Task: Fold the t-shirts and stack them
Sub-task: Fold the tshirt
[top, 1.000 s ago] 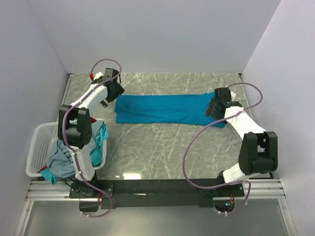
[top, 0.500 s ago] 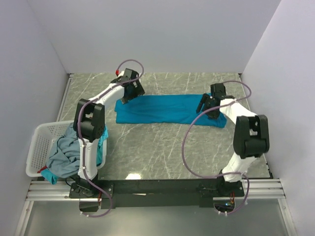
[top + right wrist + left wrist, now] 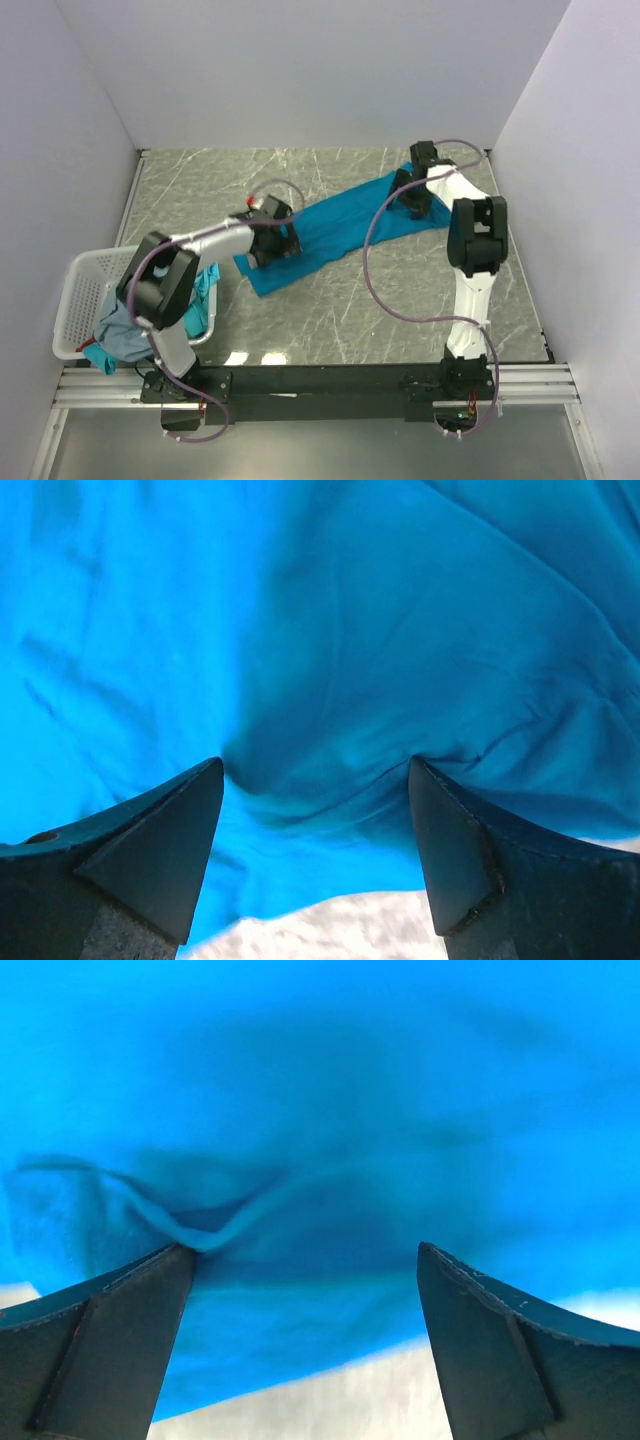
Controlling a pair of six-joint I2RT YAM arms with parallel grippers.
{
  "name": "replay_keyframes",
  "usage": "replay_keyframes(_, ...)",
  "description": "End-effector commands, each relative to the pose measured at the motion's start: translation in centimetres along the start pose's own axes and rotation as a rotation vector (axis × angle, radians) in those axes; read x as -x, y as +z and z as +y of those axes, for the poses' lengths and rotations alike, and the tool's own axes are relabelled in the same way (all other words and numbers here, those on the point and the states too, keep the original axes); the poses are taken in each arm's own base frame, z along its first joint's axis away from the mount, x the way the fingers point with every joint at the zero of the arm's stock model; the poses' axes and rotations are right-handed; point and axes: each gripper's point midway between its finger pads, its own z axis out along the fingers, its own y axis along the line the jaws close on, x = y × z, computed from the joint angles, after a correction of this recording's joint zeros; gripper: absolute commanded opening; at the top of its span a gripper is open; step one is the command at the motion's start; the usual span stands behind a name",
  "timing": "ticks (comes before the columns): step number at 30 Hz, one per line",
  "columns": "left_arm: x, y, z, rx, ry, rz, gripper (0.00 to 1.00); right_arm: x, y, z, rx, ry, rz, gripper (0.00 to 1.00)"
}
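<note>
A bright teal-blue t-shirt, folded into a long strip, lies slanted across the marble table from near left to far right. My left gripper sits on its near left end, open wide, with both fingertips pressed down on the cloth and a small ridge of fabric by the left finger. My right gripper is on the far right end, also open, its tips denting the cloth without pinching it. The table shows just below the cloth edge in both wrist views.
A white lattice basket stands at the near left edge, holding a crumpled grey-blue t-shirt and a teal one. White walls close in the back and both sides. The right arm's purple cable loops over the table.
The strip has swung from lying level to slanted. My left gripper came nearer with the left end, and my right gripper went farther back with the right end.
</note>
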Motion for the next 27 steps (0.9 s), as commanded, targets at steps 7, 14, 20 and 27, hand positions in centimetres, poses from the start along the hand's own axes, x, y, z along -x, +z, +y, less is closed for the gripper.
replay_keyframes(7, -19.1, -8.5, -1.0, -0.027, 0.257, 0.448, 0.99, -0.2, 2.8, 13.1, 0.173, -0.342, 0.073, 0.81)
replay_keyframes(14, -18.4, -12.3, -2.7, -0.094, 0.356, 0.36, 1.0, 2.3, -3.4, 15.9, 0.17, -0.448, -0.106, 0.82)
replay_keyframes(20, -14.9, -11.8, -0.8, 0.027, 0.41, 0.189, 0.99, 1.0, -9.6, 14.3, 0.136, -0.438, -0.144, 0.83)
replay_keyframes(27, -16.6, -11.0, -1.6, -0.096, 0.477, 0.233, 0.99, -8.4, -9.1, 16.4, 0.264, -0.462, -0.041, 0.83)
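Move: Both open hands already rest on the folded t-shirt near its ends, with its middle about 20 cm to the left hand's right, 6 cm ahead and barely below. That hand has the shirt's left end edge roughly 7 cm to its left and 8 cm back, and the basket some 40 cm left and 16 cm back. From the right hand, the shirt's middle lies about 21 cm left and 11 cm back, its right end edge 7 cm right and 2 cm ahead. Working as a pair to swing the folded t-shirt round counter-clockwise, the left hand drags its end back towards the near table edge by about 20 cm and somewhat right, its wrist turning clockwise some 25 degrees, while the right hand pushes the far end forward and then mainly left, about 16 cm, turning counter-clockwise. Both keep their fingers open and then come off the cloth, the left rising only about 3 cm and easing a little forward, the right lifting higher, to some 10 cm, as it draws back over the shirt. ##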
